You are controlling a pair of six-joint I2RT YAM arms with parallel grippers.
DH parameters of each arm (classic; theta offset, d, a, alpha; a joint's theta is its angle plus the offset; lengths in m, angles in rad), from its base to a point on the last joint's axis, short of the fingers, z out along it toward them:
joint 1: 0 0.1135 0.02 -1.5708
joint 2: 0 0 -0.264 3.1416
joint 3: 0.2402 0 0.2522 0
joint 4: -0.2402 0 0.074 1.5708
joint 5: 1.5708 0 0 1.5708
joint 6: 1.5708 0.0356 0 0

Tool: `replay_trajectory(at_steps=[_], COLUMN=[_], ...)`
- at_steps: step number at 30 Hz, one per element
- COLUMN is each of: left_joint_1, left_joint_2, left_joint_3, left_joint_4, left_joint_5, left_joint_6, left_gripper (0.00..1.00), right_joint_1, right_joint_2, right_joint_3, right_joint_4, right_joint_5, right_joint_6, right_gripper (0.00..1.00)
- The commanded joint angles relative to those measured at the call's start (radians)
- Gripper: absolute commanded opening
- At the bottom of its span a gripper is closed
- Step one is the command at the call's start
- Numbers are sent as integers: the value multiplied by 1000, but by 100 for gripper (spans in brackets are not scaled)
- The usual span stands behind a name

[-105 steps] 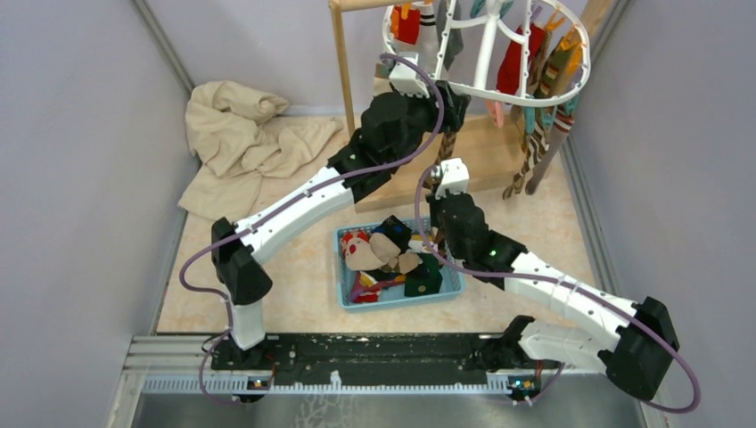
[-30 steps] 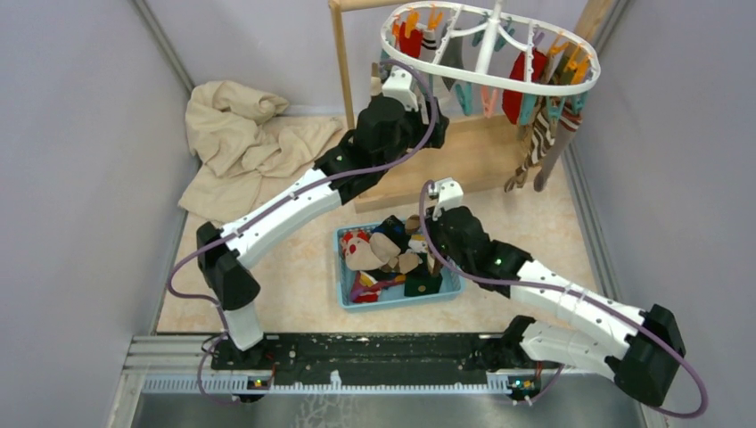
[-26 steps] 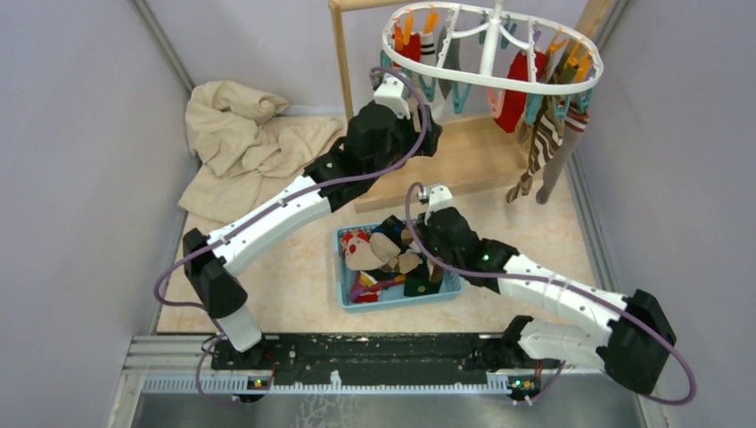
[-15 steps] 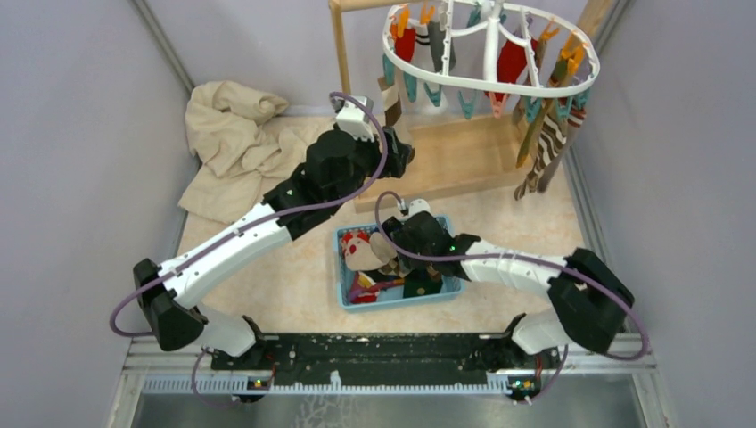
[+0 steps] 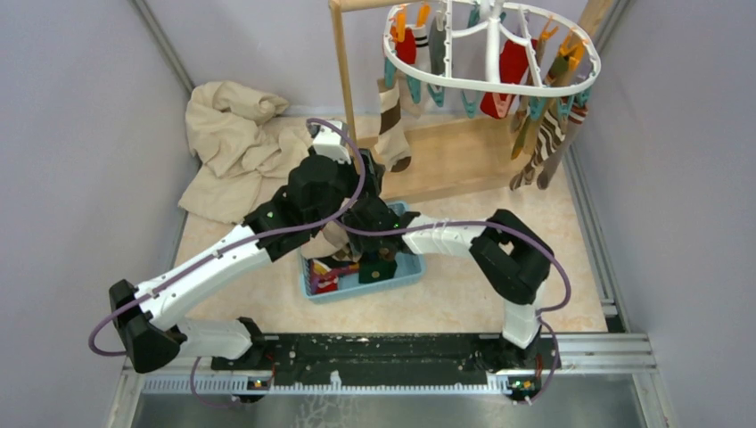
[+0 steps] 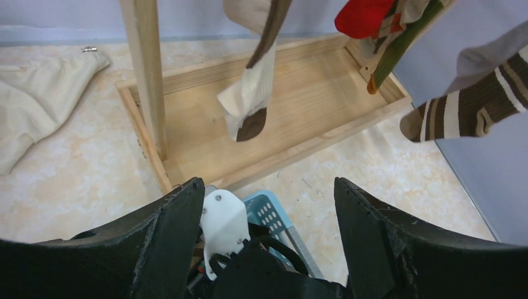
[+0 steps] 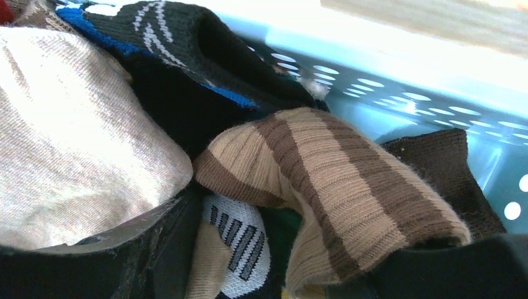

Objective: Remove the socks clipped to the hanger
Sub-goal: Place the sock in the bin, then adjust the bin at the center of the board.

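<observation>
The white oval hanger (image 5: 488, 82) hangs at the top right with socks clipped to it. They include a cream-and-brown sock (image 5: 390, 125) (image 6: 252, 99), a red sock (image 5: 508, 64) (image 6: 364, 15) and brown-striped socks (image 5: 546, 143) (image 6: 467, 112). My left gripper (image 5: 373, 178) (image 6: 268, 184) is open and empty, below and left of the hanger, just above the right arm's wrist. My right gripper (image 5: 354, 251) (image 7: 292, 249) is low in the blue basket (image 5: 406, 272) (image 7: 398, 81). Its jaws stand apart, and a loose brown-striped sock (image 7: 336, 180) lies across them on the pile.
The wooden rack's post (image 5: 343, 80) and flat base (image 5: 455, 160) stand behind the basket. A large beige cloth (image 5: 241, 143) lies at the back left. Grey walls close in on both sides. The two arms overlap above the basket.
My right gripper opened and reached left into the basket, which slid left. My left arm drew back down and left from the hanger. The hanger and its socks swung.
</observation>
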Motion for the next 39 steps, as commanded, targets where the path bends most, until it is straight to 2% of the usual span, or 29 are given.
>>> replay_trajectory(at_steps=[1,8,18,27,35,39], left_joint_1=[13,18,18,18,18,18], left_joint_2=[-61,-85,-98,-94,-116,-124], left_joint_3=[-22,-26,-26,-15,-8,-3], left_joint_4=[-2,-18,-26,-34,-53,-64], left_joint_5=[-38,-39,-40,-38,-50,-55], left_joint_6=[-3,-5,-10,-6,0,4], left_gripper=[82,82,82,82,82,82], right_joint_1=[11,-15,-202,-307,-358,-371], right_joint_2=[99,214,259,383,522,522], right_joint_3=[96,247,257,410,621,641], right_joint_4=[-21,-37,3,-58,-162,-190], right_joint_5=[29,61,-2,-29,-44,-50], right_joint_6=[56,69,-5,-71,-130,-150], right_gripper=[64,64,62,62,61,61])
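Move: The right hand is already down inside the bin, whose middle is about 2 cm back and 2 cm right of it. The striped sock lies some 2 cm ahead and 2 cm below, straight in front; the beige sock is about 7 cm to its left, level with it. The wooden tray's near-left corner is roughly 10 cm ahead and 1 cm right. From the left hand, the bin's middle is about 28 cm below, 6 cm back and 3 cm left. Forward and level, about 20 cm in all, the right hand travels low inside the bin, first bowing some 4 cm left and then coming back right, while turning about 10 degrees clockwise. It closes on the bin's far wall and pushes the bin out towards the wooden tray, fingers staying parted around the striped sock. The left hand, open above, eases about 3 cm left. ##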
